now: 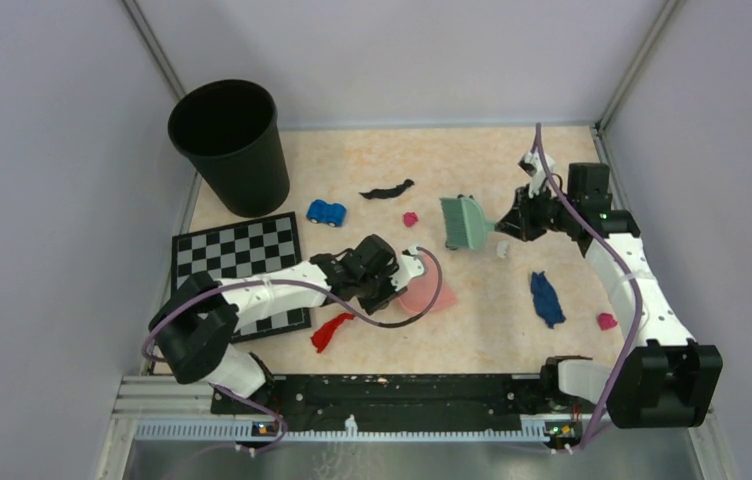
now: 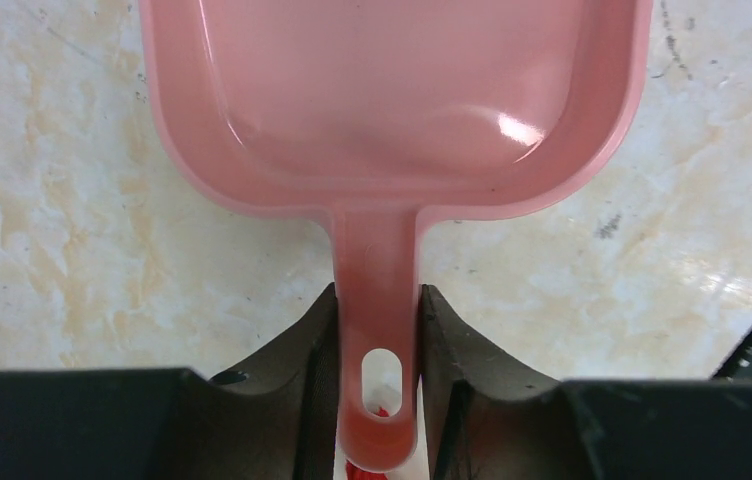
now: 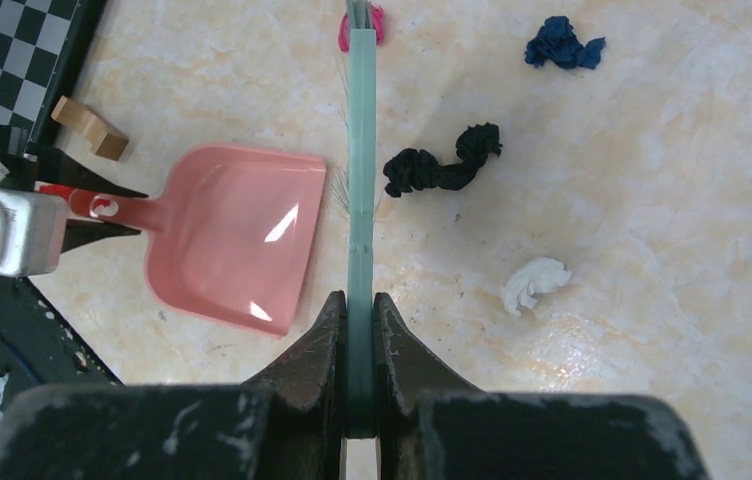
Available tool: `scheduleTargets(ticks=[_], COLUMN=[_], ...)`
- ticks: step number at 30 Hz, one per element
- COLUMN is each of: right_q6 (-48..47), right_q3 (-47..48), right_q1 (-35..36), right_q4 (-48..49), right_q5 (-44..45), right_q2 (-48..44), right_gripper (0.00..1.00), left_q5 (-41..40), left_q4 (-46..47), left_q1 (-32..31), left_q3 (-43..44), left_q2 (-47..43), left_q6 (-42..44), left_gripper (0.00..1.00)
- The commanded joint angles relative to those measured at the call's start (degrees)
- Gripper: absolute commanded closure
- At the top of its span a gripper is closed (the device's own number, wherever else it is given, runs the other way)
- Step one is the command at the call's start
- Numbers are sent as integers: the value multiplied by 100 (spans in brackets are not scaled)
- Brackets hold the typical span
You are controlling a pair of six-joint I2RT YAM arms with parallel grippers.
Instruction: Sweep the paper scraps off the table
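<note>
My left gripper (image 1: 404, 278) (image 2: 377, 300) is shut on the handle of the pink dustpan (image 1: 430, 294) (image 2: 392, 90), which is held up above the table (image 1: 472, 335). My right gripper (image 1: 505, 226) (image 3: 360, 305) is shut on the handle of the green brush (image 1: 465, 222) (image 3: 360, 150), held just right of the pan's mouth. Paper scraps lie around: black (image 1: 387, 190) (image 3: 442, 168), magenta (image 1: 410, 219) (image 3: 364, 22), white (image 1: 502, 250) (image 3: 537, 285), dark blue (image 1: 547, 298), magenta (image 1: 606, 321), red (image 1: 330, 331). The pan (image 3: 237, 235) holds nothing.
A black bin (image 1: 227, 145) stands at the far left. A chequered board (image 1: 242, 262) lies under my left arm. A blue toy car (image 1: 327, 212) sits beside it. A small tan block (image 3: 92, 128) lies near the board's edge.
</note>
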Motion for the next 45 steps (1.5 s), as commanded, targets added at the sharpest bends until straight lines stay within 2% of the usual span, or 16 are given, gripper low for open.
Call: scheduleTargets(ticks=[1,3,7,15,17,21,27,29,33,39,45], right_q6=[-168,-324,-756,-1589,-1712,-1991,-2541,-2637,-2489,-2009,-1773], right_q3=[311,505,1287,1778,1831,1451,494,280,67,75,154], right_q1=[-50,-48,-46,-71,-432,-921,-1360,-1483,-1635,-1635,-1630], right_q4=[-213,-483,-1506,-2899,-3256,-3546,-2942,-2853,-2949,-3025,-3168], right_q5=[180,523,1417,4532,4933,5587,6591,6649,6150,4930,3439], right_q2=[-169,-155,-31,-265,-281,-480,-1092,-1126,-1018,-618,-340], right_gripper=[100,100,100,100,100,100,100,100,100,100,100], left_q5=[256,327,218,20,27,-36,-869,-999,-1129,-1346,-1205], left_q4=[-225,-332,-520,-865,-921,-1403,-1893,-2027,-2271,-2544,-2790], left_q1=[-47,-84,-342,-1072,-1250,-1570,-1984,-2035,-2060,-2060,-2060], left_q3=[195,239,385,779,901,1424,2066,2279,2745,3611,4451], left_q2=[-499,-597,-716,-449,-347,88,788,1028,1494,2261,2968], left_q6=[-567,-656,-565,-342,-340,-297,-98,-36,96,347,541], left_gripper=[96,100,100,100,100,100,100,100,100,100,100])
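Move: The pink paper scrap lies about 15 cm back and 25 cm to the right of the right hand, some 18 cm below its grip on the brush. Between them, the navy cloth is about 9 cm back and 12 cm right; the white scrap is roughly 3 cm ahead and 1 cm right, both also near table level. From the left hand, holding the dustpan, the pink scrap is about 50 cm right, 5 cm back and slightly lower, with the navy cloth 37 cm right, level fore and aft. Towards the pink scrap the right hand swings the held brush some 24 cm right and 14 cm back, rolling it to hang downward, then sinks and turns back about 3 cm left, bristles meeting the scrap from its right. The left hand keeps hold of the dustpan and carries it about 12 cm right, arcing up and back, then partly down and forward, turning clockwise. ##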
